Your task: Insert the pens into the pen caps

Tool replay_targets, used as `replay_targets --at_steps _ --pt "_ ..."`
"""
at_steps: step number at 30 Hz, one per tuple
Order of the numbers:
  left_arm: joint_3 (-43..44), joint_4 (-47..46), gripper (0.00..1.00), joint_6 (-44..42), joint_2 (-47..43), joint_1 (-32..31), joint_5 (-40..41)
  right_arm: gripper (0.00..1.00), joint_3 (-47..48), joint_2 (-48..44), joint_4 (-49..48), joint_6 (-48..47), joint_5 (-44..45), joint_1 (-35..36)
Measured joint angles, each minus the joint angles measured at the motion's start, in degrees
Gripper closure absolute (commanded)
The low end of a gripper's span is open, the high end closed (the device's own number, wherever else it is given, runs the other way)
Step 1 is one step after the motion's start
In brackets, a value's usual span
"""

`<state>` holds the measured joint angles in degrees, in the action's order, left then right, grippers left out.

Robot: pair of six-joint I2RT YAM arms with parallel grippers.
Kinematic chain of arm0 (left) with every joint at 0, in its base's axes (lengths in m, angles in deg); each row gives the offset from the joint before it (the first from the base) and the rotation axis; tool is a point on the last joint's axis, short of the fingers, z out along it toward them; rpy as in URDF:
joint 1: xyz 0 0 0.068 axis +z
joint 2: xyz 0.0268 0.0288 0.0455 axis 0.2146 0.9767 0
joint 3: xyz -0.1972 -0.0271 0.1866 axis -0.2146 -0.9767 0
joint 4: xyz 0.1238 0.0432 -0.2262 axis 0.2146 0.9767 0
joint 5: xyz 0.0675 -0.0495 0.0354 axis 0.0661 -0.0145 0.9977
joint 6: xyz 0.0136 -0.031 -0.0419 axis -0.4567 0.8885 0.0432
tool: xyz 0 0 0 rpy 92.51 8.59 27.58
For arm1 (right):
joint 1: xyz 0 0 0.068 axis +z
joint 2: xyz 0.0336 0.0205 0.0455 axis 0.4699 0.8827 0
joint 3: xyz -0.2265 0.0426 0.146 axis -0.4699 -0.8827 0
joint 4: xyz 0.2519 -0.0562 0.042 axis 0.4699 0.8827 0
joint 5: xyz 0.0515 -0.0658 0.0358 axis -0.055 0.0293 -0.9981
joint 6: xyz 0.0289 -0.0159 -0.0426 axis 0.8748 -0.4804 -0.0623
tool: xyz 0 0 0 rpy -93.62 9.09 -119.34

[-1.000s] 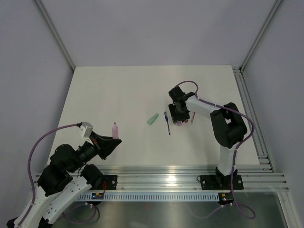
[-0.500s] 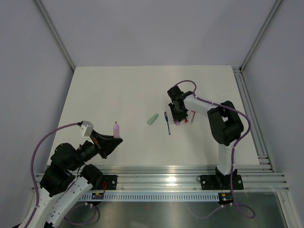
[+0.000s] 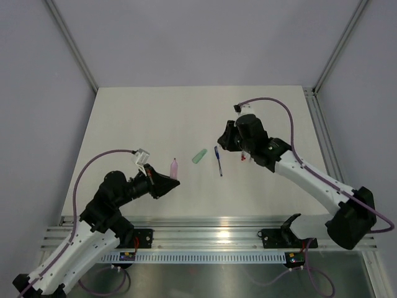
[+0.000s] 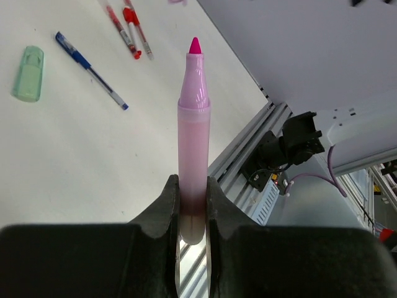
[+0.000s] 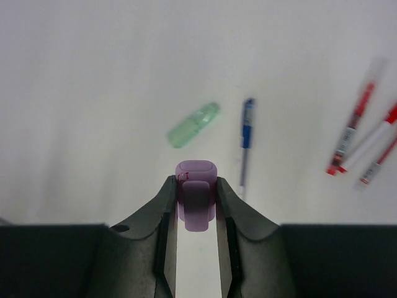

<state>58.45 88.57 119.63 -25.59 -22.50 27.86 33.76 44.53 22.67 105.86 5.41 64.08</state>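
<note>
My left gripper point(image 4: 192, 186) is shut on the lower end of a pink pen point(image 4: 193, 130), whose bare pink tip points away from the jaws. From above, this pen point(image 3: 173, 167) stands up from the left gripper point(image 3: 175, 181) over the near-left part of the table. My right gripper point(image 5: 196, 186) is shut on a small pale pink pen cap point(image 5: 197, 186) and holds it above the table. In the top view the right gripper point(image 3: 223, 141) hangs right of centre. On the table lie a pale green cap point(image 3: 199, 156) and a blue pen point(image 3: 218, 161).
Three thin red pens point(image 5: 360, 139) lie close together on the table, right of the blue pen point(image 5: 246, 143) and below my right arm point(image 3: 291, 167). An aluminium rail point(image 3: 211, 233) runs along the table's near edge. Grey walls enclose the white table point(image 3: 142, 118).
My right gripper closed on the pink cap, lifted it off the table and swung up and back. The left arm carried the pink pen rightward, toward the centre.
</note>
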Motion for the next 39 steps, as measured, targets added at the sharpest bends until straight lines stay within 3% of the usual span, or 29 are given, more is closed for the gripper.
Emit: replay_targets --at_steps 3,8,14,19,29,39 --pt "-2.34 -5.05 1.0 1.25 5.53 -3.26 1.9 1.0 -3.28 -7.78 -7.08 5.4 2.36 5.88" --pt "-3.45 -15.52 1.0 0.09 17.11 -11.72 8.11 1.0 -7.89 -10.14 -14.64 12.5 6.47 10.8" --pt "-4.28 -26.69 1.0 -2.8 29.18 -12.24 13.49 1.0 -9.79 -7.8 -17.88 17.2 9.01 11.45" --pt "-3.13 -30.67 1.0 -5.92 35.85 -12.31 15.12 1.0 -10.05 -7.5 -20.68 19.37 9.92 11.98" --pt "-3.02 -33.9 1.0 -8.59 37.33 -12.31 15.21 1.0 -10.03 -1.88 -22.23 20.92 11.26 15.74" --pt "-3.06 -33.81 1.0 -8.79 37.24 -12.33 15.23 1.0 -9.62 -1.88 -21.22 21.09 15.82 17.88"
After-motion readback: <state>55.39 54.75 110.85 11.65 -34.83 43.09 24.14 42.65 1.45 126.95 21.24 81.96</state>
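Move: The purple cap pinched in the right gripper lies about 13 cm ahead and 18 cm to the right of the left gripper, roughly at its height. From the right gripper, the upright pink pen in the left one has its middle some 12 cm back and 17 cm to the left, about 3 cm higher. On the table 18 cm below the right gripper, the blue pen lies 2 cm ahead and 2 cm left, the green tube 5 cm ahead and 11 cm left. Bring the left gripper down, right and forward, about 7 cm each way, keeping its hold on the pink pen and rolling slightly, then hold it still. Meanwhile swing the right gripper some 9 cm left and 4 cm back, rising early and sinking again, and roll its left side up about 20 degrees, to bring the still-pinched cap to the pen's tip. ##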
